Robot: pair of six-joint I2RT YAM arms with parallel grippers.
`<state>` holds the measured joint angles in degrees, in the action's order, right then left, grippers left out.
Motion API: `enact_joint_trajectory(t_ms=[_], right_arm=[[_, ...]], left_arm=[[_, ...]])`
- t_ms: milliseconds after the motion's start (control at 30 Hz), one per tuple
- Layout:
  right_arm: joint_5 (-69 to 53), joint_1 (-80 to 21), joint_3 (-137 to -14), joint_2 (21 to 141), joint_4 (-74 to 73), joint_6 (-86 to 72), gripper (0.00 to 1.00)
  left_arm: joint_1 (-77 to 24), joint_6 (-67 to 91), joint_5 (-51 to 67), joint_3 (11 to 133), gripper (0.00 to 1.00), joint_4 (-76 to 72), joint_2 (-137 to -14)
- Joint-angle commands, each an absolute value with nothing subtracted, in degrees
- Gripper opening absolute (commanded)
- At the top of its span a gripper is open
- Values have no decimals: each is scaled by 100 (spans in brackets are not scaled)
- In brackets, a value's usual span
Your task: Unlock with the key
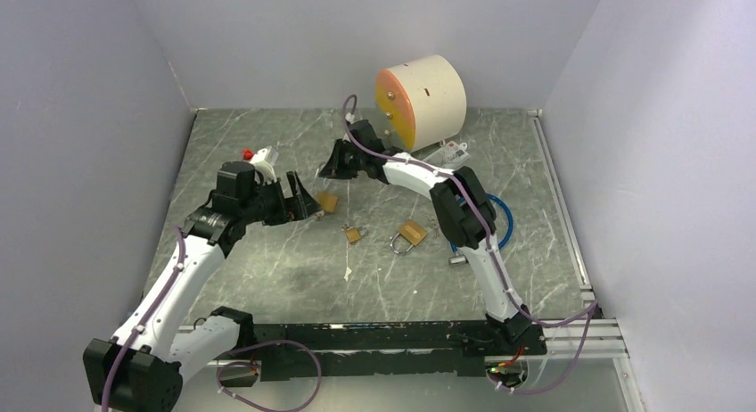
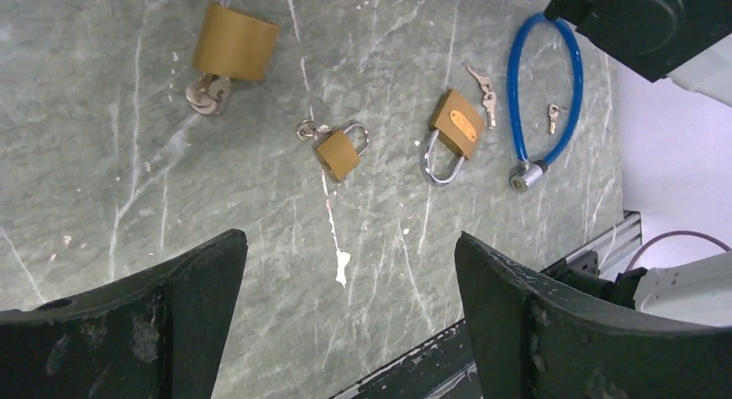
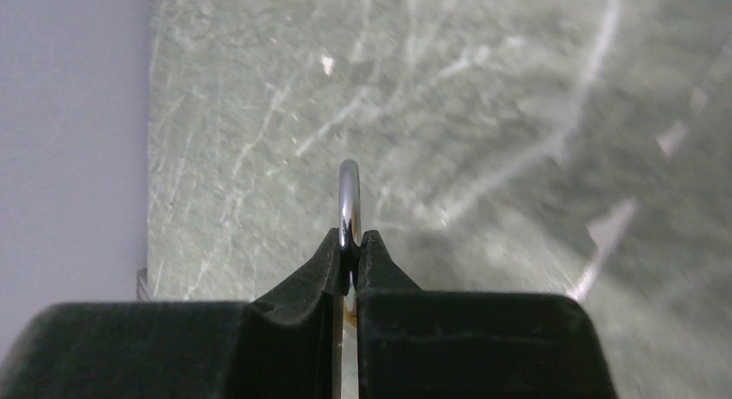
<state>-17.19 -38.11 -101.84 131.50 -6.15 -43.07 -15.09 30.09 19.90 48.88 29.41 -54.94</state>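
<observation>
A brass padlock (image 1: 328,201) (image 2: 235,41) sits just below my right gripper (image 1: 332,169), with a small bunch of keys (image 2: 207,95) on a ring at its keyhole end. In the right wrist view my right gripper (image 3: 350,235) is shut on a thin silver loop (image 3: 349,192), by its look the padlock's shackle seen edge-on. My left gripper (image 1: 303,202) (image 2: 350,239) stands wide open just left of the padlock, with nothing between its fingers. I cannot tell whether the padlock hangs or rests on the table.
A small brass padlock (image 1: 354,234) (image 2: 338,153) and a mid-sized one (image 1: 408,235) (image 2: 456,127) lie mid-table. A blue cable lock (image 1: 504,220) (image 2: 539,97) and loose keys (image 2: 483,86) lie to the right. A cream drum (image 1: 423,100) stands at the back.
</observation>
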Motion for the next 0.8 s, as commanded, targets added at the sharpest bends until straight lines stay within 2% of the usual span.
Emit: enact_joint_trajectory(t_ms=[0, 100, 333, 400, 567, 667, 767], right_arm=[[-1980, -3808, -10935, 13630, 373, -4003, 0], [-1963, -3783, -11316, 13978, 743, -3768, 9], [-1621, -3612, -12223, 14566, 540, -3653, 54], [-1547, -3567, -12204, 14457, 433, -3561, 61], [-1176, -3506, -11504, 13576, 42, -3162, 69], [-973, -3516, -10826, 12907, -671, -3029, 68], [-788, -3605, -10109, 12355, -1433, -2862, 63]], left_arm=[[-1516, 3145, 1662, 5165, 94, 2746, -5721], [-1520, 3190, 1471, 5249, 94, 2770, -5912], [-1497, 3222, 1082, 5728, 94, 3218, -6541], [-1486, 3229, 1046, 5809, 94, 3280, -6649], [-1469, 3208, 980, 5747, 94, 3192, -6708], [-1466, 3249, 718, 5737, 94, 3332, -6723], [-1463, 3368, 343, 5687, 91, 3475, -6610]])
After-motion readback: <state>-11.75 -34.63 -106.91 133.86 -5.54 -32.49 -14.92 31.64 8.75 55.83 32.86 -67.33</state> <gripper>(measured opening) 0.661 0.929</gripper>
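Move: The right hand already pinches the padlock by its shackle; the brass body lies about 7 cm back, 1 cm right of the hand and 4 cm below. It is taken to bare table some 4 cm ahead, 3 cm left and 5 cm below. The small padlock sits roughly 15 cm back and 7 cm right, the open padlock 15 cm back and 20 cm right. For the left hand, empty and open, the held padlock's body lies about 8 cm ahead, 6 cm right and 14 cm below. Still pinching the shackle, the right hand carries the padlock forward and left, then opens its fingers wide to let go of it; it runs on to about 8 cm forward while veering right, fingers tipping up some 10 degrees, and finally draws back rightwards off the shackle. The left hand follows forward some 4 cm, sinking and drifting left, fingers still wide open. ##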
